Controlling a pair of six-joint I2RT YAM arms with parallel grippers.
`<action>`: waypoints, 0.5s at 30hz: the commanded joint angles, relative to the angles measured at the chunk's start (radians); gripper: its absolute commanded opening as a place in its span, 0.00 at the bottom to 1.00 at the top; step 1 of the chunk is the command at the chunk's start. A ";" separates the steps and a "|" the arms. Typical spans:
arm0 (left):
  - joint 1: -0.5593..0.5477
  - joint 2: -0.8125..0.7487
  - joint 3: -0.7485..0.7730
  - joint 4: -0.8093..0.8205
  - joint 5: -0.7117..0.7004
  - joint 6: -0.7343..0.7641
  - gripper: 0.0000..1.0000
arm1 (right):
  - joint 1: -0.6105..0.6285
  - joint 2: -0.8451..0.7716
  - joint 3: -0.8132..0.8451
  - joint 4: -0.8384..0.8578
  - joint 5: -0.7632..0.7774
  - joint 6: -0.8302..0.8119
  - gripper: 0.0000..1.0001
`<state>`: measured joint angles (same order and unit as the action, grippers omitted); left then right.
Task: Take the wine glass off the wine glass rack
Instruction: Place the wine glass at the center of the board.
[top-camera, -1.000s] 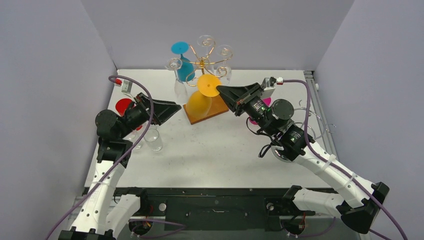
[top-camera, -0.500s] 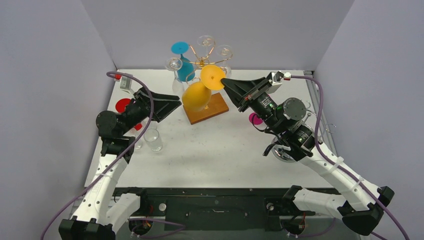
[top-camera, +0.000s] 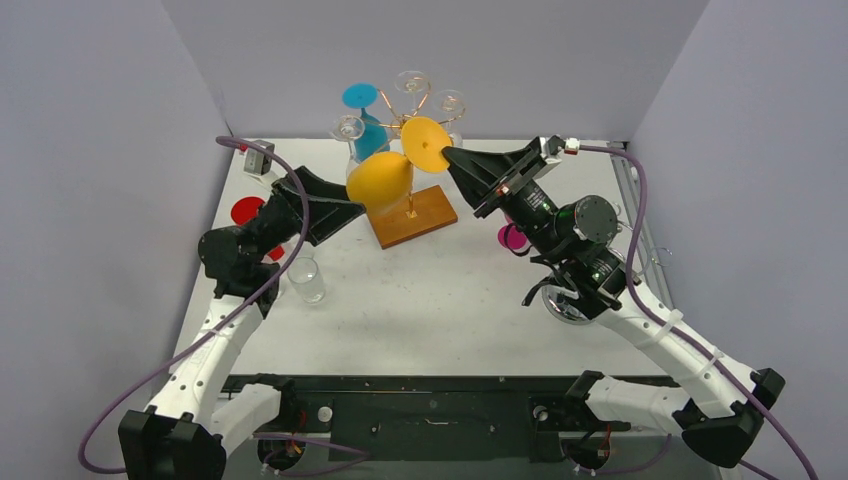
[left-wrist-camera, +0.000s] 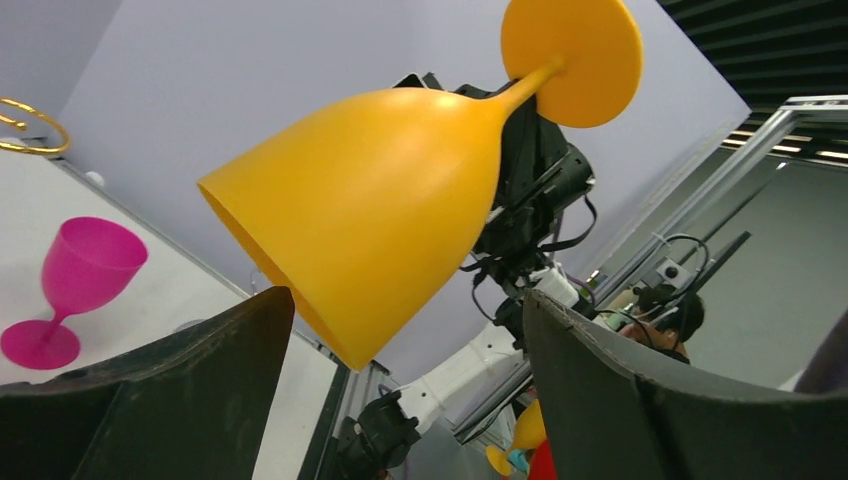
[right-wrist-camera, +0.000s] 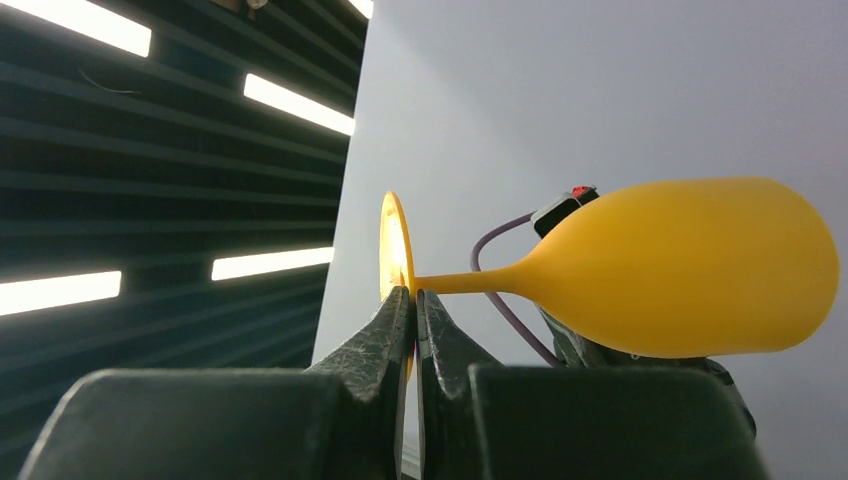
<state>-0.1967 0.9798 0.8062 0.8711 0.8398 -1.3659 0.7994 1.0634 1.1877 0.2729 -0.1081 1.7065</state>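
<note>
The yellow wine glass (top-camera: 381, 180) lies tipped sideways in the air in front of the gold wine glass rack (top-camera: 405, 122), bowl to the left. My right gripper (top-camera: 450, 158) is shut on the rim of its round foot (right-wrist-camera: 392, 245), with the stem and bowl (right-wrist-camera: 690, 270) reaching away to the left of my right gripper (right-wrist-camera: 413, 295). My left gripper (top-camera: 348, 210) is open just left of and below the bowl. In the left wrist view the bowl (left-wrist-camera: 380, 200) hangs above my left gripper (left-wrist-camera: 405, 300), its mouth dipping between the wide-spread fingers (left-wrist-camera: 200, 380) without touching them.
The rack's wooden base (top-camera: 420, 218) sits at the table's back centre, with a blue glass (top-camera: 368, 138) and clear glasses hanging. A pink glass (top-camera: 513, 238), a red glass (top-camera: 247, 212), a clear tumbler (top-camera: 306, 280) and a chrome stand (top-camera: 565, 305) are on the table.
My right gripper has carried the yellow glass up and back, swinging its bowl to the left. My left arm has risen toward the bowl, its jaws narrowing slightly.
</note>
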 joint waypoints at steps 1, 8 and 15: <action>-0.018 0.008 0.018 0.224 0.007 -0.120 0.80 | 0.001 0.021 0.009 0.154 -0.045 0.061 0.00; -0.046 0.037 0.047 0.382 -0.041 -0.257 0.67 | 0.001 0.037 -0.021 0.229 -0.063 0.103 0.00; -0.062 0.036 0.074 0.386 -0.073 -0.269 0.37 | -0.002 0.027 -0.053 0.244 -0.067 0.102 0.00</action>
<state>-0.2474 1.0222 0.8207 1.1740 0.8017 -1.6100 0.7994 1.1034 1.1584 0.4423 -0.1589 1.8069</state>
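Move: The yellow wine glass's bowl, hung tilted from the right fingers by its foot, sits some 3 cm ahead of the open left hand, 4 cm to its right and 3 cm higher; the foot is about 10 cm right, 3 cm ahead and 11 cm up. The rack's wooden base lies some 16 cm ahead, 7 cm right and far below, around 35 cm. From the right hand the bowl is about 8 cm left, level fore and aft, 9 cm lower. The yellow bowl is met near its rim by the left hand, which climbs about 4 cm while drawing back nearly as far, its fingertips tipping up and swinging clockwise, roughly 10 degrees each. Its fingers close by about half around the rim's near edge, one at the open mouth, the other outside. The right hand keeps its pinch on the foot, rises barely 1 cm and turns the bowl upward and leftward. ##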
